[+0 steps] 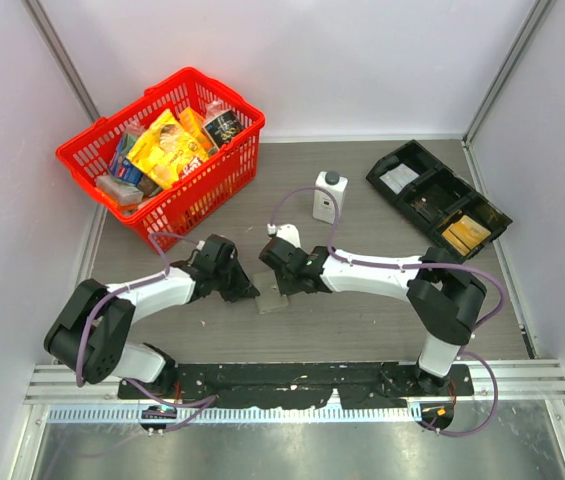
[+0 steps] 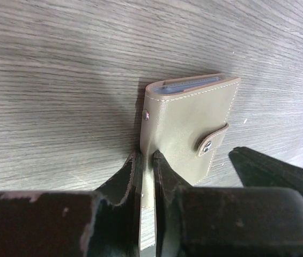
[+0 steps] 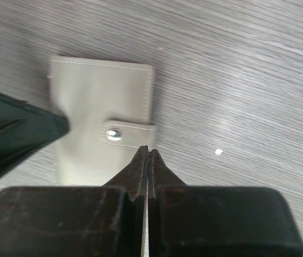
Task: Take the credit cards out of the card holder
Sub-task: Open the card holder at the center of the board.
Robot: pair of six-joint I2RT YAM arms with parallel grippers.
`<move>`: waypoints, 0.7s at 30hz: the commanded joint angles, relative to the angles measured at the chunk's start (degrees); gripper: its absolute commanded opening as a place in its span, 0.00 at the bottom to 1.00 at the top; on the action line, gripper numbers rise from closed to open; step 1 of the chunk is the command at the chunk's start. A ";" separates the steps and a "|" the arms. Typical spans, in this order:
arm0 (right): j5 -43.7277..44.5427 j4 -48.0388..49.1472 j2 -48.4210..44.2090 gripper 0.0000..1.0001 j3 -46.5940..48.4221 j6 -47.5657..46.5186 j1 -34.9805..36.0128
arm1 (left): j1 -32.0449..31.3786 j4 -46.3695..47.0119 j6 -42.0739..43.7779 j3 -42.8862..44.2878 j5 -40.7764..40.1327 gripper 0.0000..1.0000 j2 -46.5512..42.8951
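The taupe card holder lies on the wooden table between the two arms, its snap strap fastened. The edges of the credit cards show as a bluish-grey strip at its far open end. My left gripper is shut on the card holder's spine edge, which passes between its fingers. My right gripper is shut, with its tips at the strap's free end; they do not pinch it. From above, the card holder sits just under the left gripper and the right gripper.
A red basket of packets stands at the back left. A white bottle is behind the grippers. A long black tray with compartments lies at the back right.
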 commanded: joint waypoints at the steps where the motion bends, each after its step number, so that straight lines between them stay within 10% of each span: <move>1: 4.62 -4.15 -3.08 0.01 -1.29 1.03 -1.50 | 0.31 -4.73 2.33 1.48 -3.82 0.06 0.72; 6: 0.59 -1.62 -4.92 0.13 -1.29 -0.38 -1.33 | -0.39 -5.44 2.24 1.57 -4.96 0.06 -0.51; 13: -1.97 0.59 -1.33 0.59 2.83 -1.61 0.43 | -0.66 -5.70 1.62 1.66 -5.23 0.07 -0.42; 21: -1.00 -1.69 5.62 0.58 9.42 -2.49 2.63 | -1.01 -5.00 -0.83 0.78 -5.06 0.07 -0.77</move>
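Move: My left hand already pinches the card holder's spine; the holder's middle is about 3 cm to its right, 1 cm ahead and 1 cm lower. From my shut right fingers that middle is some 3 cm left, 1 cm ahead and 3 cm below, with the buttoned strap only 2 cm left and 1 cm ahead. The white bottle stands about 18 cm ahead of my right hand and 9 cm to its right. I swing my right hand nearly 3 cm right, clear of the strap, then bring it back left about 5 cm over the card holder, rising a little on the way. On that return I spread its shut fingers past halfway, so that they come to either side of the strap. My left hand stays put and keeps its pinch on the spine. ##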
